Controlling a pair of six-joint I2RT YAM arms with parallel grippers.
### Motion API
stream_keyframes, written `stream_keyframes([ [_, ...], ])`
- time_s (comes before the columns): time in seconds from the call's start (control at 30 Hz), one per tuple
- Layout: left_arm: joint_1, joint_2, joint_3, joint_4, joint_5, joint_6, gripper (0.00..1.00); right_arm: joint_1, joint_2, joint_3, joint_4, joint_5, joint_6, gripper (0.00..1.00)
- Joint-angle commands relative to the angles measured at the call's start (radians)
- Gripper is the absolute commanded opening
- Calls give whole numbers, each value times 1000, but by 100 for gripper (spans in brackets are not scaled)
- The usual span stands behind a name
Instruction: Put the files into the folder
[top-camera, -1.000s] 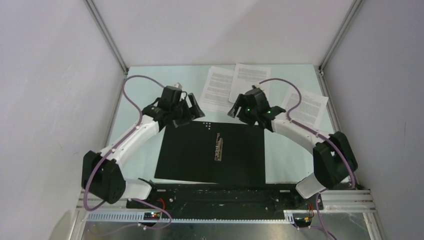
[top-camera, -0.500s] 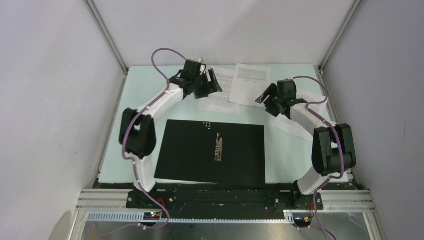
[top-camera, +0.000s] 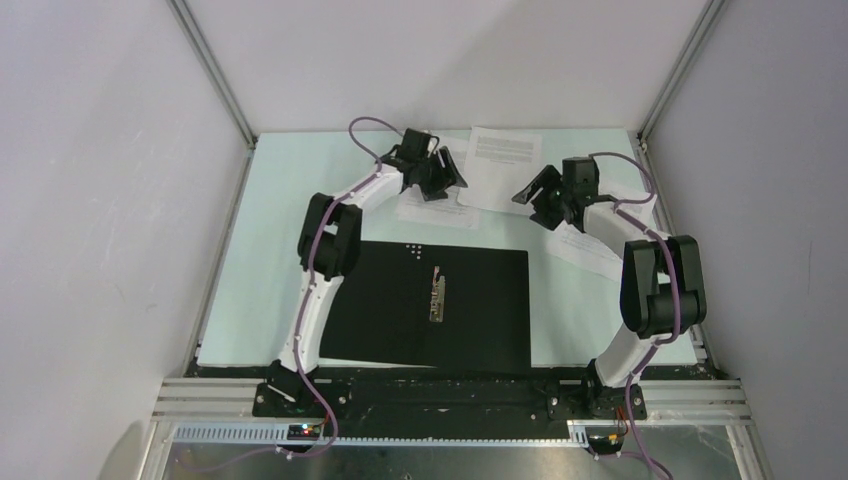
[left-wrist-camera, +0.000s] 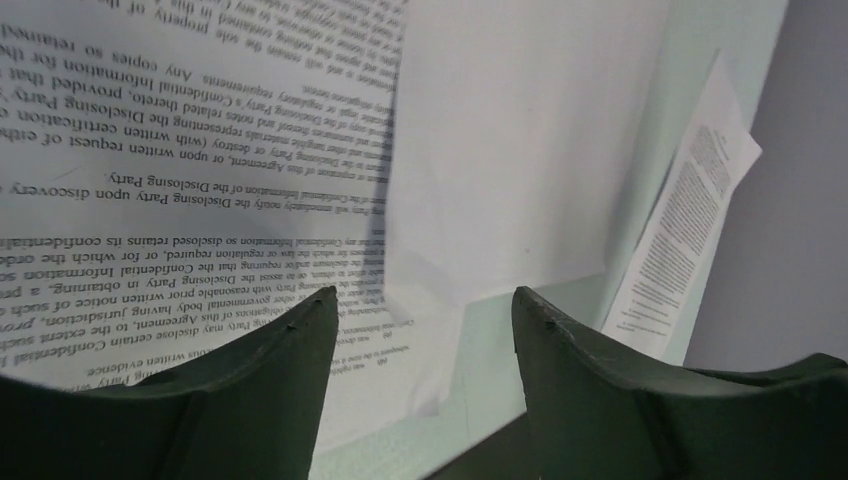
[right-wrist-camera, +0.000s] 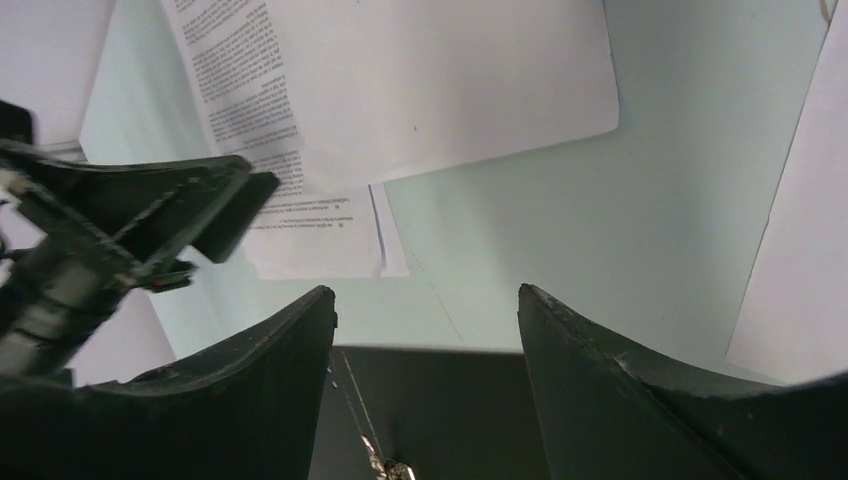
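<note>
The folder (top-camera: 400, 320) lies open in mid-table, black inside up, its metal clip (top-camera: 437, 293) near the middle. Three files lie behind it: a left sheet (top-camera: 440, 208), a middle sheet (top-camera: 505, 160) overlapping it, and a right sheet (top-camera: 585, 247). My left gripper (top-camera: 443, 175) hovers open over the left sheet. In the left wrist view its fingertips (left-wrist-camera: 315, 310) frame the overlap of printed sheet (left-wrist-camera: 150, 150) and middle sheet (left-wrist-camera: 510, 150). My right gripper (top-camera: 533, 197) hangs open between the middle and right sheets, above bare table, and its view shows the folder (right-wrist-camera: 440, 410) between its fingers.
White walls and metal posts close in the pale green table (top-camera: 270, 240) on three sides. The right arm's elbow (top-camera: 660, 285) stands over the right sheet's near end. The left arm stretches along the folder's left edge.
The left arm swung from the folder's far edge out to the left sheet at the back. The right gripper drew back and right, away from the folder, toward the right sheet.
</note>
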Motion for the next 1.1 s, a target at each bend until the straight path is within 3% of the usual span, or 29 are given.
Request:
stream_keyframes([
  [0.0,-15,30,41,28,1,-91,68,-22,36,53,36,-35,-13,71],
  [0.53,-53,43,-19,59,5,-200,63,-34,152,109,74,-73,16,69],
  [0.8,-53,58,-43,74,-22,-265,55,-33,186,137,74,-91,22,68],
  [0.93,-52,41,-49,79,-38,-265,40,-33,193,140,72,-95,21,67],
  [1.07,-42,6,-47,78,-44,-249,16,-32,192,143,59,-98,10,67],
])
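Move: The upper file's near left corner lies about 2 cm back and 2 cm right of the left hand, some 4 cm below. The lower file's middle is roughly 7 cm ahead and 4 cm left of that hand; the open folder's middle is about 31 cm back and 7 cm left. From the right hand, the upper file's near right corner is some 6 cm ahead, 4 cm right and 8 cm down; the right-hand file's middle is about level with this hand and 21 cm right. Downward first, then sliding right and slightly back, the left hand settles about 3 cm lower and 3 cm to the right at the upper file's near left corner, then draws its fingers most of the way shut, starting to pinch that corner. Meanwhile the right hand, fingers still open, eases forward and down about 3 cm each towards the same file's near right corner. ##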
